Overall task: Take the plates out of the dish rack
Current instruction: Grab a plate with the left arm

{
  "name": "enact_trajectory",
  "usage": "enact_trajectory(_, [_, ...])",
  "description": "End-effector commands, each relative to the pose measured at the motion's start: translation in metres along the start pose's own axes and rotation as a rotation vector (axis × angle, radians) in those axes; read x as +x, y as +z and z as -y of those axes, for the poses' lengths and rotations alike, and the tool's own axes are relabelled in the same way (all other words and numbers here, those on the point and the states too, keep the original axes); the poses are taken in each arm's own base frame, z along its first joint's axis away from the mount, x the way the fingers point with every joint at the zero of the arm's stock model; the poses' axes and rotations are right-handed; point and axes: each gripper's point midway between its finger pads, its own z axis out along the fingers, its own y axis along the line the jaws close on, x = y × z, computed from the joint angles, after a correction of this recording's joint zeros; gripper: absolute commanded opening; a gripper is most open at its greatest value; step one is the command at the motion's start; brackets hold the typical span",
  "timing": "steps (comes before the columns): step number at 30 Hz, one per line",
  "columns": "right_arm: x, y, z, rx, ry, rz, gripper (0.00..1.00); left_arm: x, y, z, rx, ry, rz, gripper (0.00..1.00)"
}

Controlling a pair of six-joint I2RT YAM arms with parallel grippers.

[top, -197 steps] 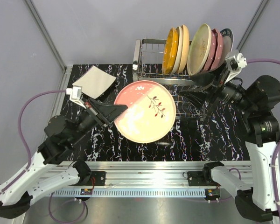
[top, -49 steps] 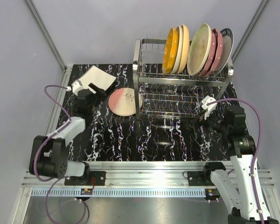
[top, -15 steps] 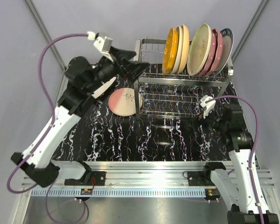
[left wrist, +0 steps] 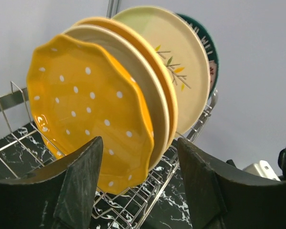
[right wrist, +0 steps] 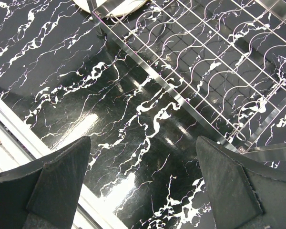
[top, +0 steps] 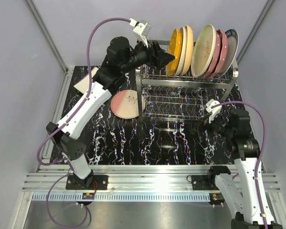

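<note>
The chrome dish rack [top: 187,80] stands at the back right with several plates upright in its top tier: a yellow-orange polka-dotted plate [top: 173,51], a cream one [top: 182,46], an orange one, a pale green twig plate [top: 203,50], two pink ones [top: 218,53] and a dark-rimmed one [top: 232,44]. My left gripper [top: 165,58] is open and empty, raised just left of the polka-dotted plate [left wrist: 86,107], its fingers [left wrist: 81,176] apart beside the plate's left edge. A pink-cream plate [top: 125,103] lies flat on the table. My right gripper [top: 202,123] is open and empty over the table.
A white square plate [top: 87,79] lies at the back left, partly under my left arm. The rack's lower tier [right wrist: 214,62] shows no plates. The black marble table [top: 148,138] ends at an aluminium rail in front. Grey walls stand close behind the rack.
My left arm has swung up and to the right, from beside the rack's left end to the polka-dotted plate. The pink-cream plate stays on the table. The right arm has come down.
</note>
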Motion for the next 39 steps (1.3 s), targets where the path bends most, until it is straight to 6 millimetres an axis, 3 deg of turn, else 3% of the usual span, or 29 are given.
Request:
enact_trajectory(1, [-0.007,0.0,0.001,-0.003,-0.03,0.03,1.0,-0.024,-0.001,0.02,0.056,0.017,0.046,0.64])
enact_trajectory(18, [-0.007,-0.001,0.001,-0.002,-0.029,0.029,1.0,0.01,0.017,0.006,0.031,0.091,-0.032,0.47])
enact_trajectory(28, [-0.007,-0.002,0.001,0.002,-0.029,0.03,1.0,0.021,0.026,0.003,0.043,0.155,-0.056,0.44])
enact_trajectory(39, [-0.008,-0.003,0.0,0.002,-0.032,0.037,1.0,0.031,0.034,0.003,0.071,0.228,-0.066,0.33])
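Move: The yellow polka-dot plate, standing on edge at the left of the row in the rack, has its middle about 9 cm ahead of the left hand, 5 cm to its right and roughly level; its near rim is closer. The white plate stands some 3 cm right of the yellow one and the cream-yellow plate 6 cm right of it, neither farther out. From the right hand the yellow plate is about 24 cm ahead, 10 cm left and 25 cm up. The open left fingers come to straddle the near, lower rim of the yellow plate, one tip on its face side and the other beside the gap to the white plate; firm contact can't be made out. The hand eases down about 5 cm and 3 to 4 cm right, rolling some 10 degrees, while the fingers narrow from two thirds open to one third. ##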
